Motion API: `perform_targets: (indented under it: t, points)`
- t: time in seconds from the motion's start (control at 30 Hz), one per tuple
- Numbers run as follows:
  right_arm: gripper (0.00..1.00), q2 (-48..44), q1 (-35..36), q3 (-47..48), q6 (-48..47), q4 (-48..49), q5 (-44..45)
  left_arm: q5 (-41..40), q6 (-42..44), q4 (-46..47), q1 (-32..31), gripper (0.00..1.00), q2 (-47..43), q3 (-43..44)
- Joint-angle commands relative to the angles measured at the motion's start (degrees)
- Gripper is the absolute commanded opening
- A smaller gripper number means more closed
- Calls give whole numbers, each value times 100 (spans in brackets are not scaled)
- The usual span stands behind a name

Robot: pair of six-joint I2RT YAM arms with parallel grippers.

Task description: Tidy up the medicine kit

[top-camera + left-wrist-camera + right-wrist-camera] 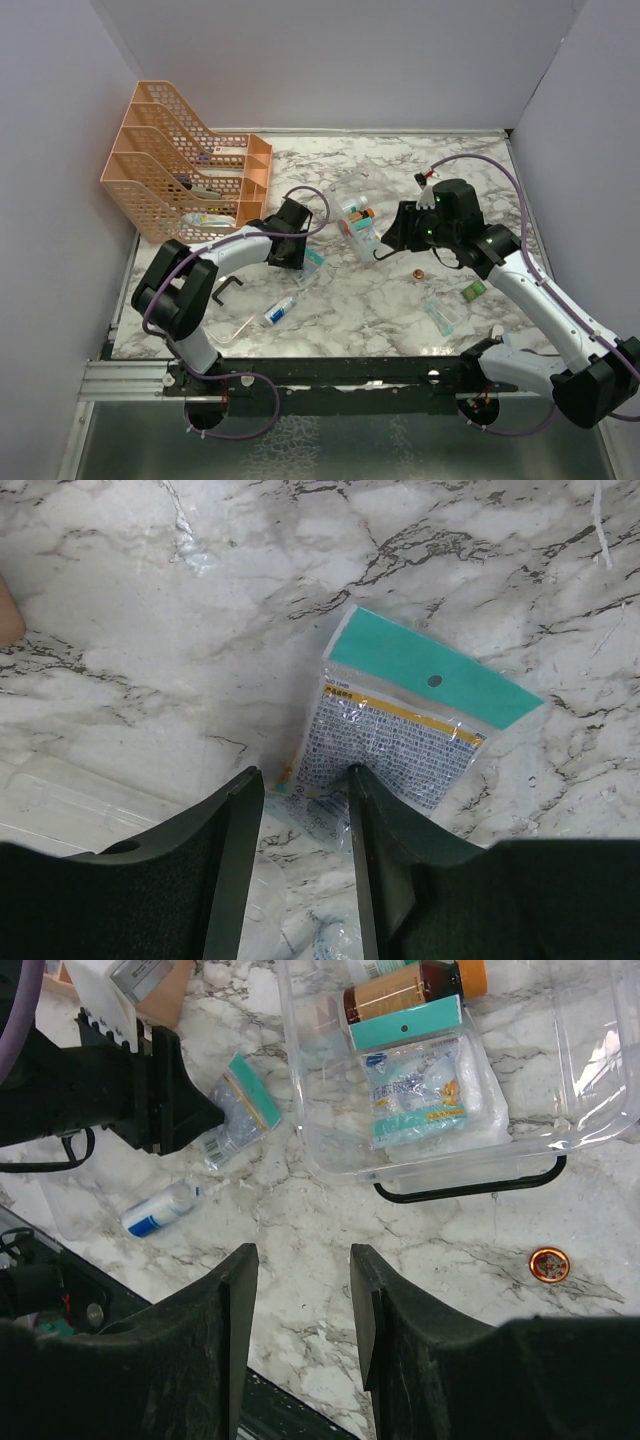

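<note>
The medicine kit (pixel 345 205) is a clear box with a black handle (pixel 470 1188), standing open mid-table. In it lie a brown bottle (pixel 400 990) and a teal-topped packet (pixel 415 1080). Left of the kit, another teal-topped packet (pixel 410 715) lies flat on the marble. My left gripper (pixel 305 775) stands over its near edge with the jaws apart, not clamping it. My right gripper (pixel 300 1250) is open and holds nothing; it hovers above bare marble just in front of the kit's handle.
An orange mesh rack (pixel 185 165) stands at the back left. A white and blue tube (pixel 160 1210) lies near the front edge. A copper disc (pixel 549 1264), a small green packet (pixel 474 291) and a clear packet (pixel 441 316) lie right of centre.
</note>
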Motion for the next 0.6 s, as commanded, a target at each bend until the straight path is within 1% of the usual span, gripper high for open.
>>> perform_targets:
  t: [0.0,0.1,0.13,0.17,0.27,0.4,0.57]
  points:
    - [43,-119,-5,-40,59,165,-111,-385,-29,-300,-3,43,170,18]
    - [43,-101,-1,-32,59,176,-136,-274,-42,-336,-2,43,409,31]
    - [43,-98,1,-24,63,176,-145,-248,-51,-336,-3,41,428,32]
    - [43,-102,-6,-30,53,182,-153,-223,-64,-343,-3,38,423,45]
    - [43,-112,0,-40,61,200,-160,-198,-105,-330,-3,22,323,65]
    - [43,-177,-2,-103,63,323,-299,-199,-163,-225,-3,12,-177,22]
    - [43,-324,-4,-162,114,640,-861,118,-173,98,1,10,-861,-173]
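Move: Just to the right of the left fingertips, which stand over its near-left part, lies the teal-topped packet, its middle about 2 cm right, 1 cm ahead and 1 cm below. The blue-and-white bottle is roughly 9 cm back and 4 cm left of the left hand; the clear box's middle is some 12 cm ahead and 13 cm right. From the right hand the packet lies about 15 cm left, 4 cm ahead and 19 cm below. Closing by about half its gap, the left gripper pinches the near-left part of the packet while staying almost in place, low over the table with the fingers pointing steeply down. Once shut on the plastic, it starts to rise, about 1 cm, with hardly any turn of the wrist. ##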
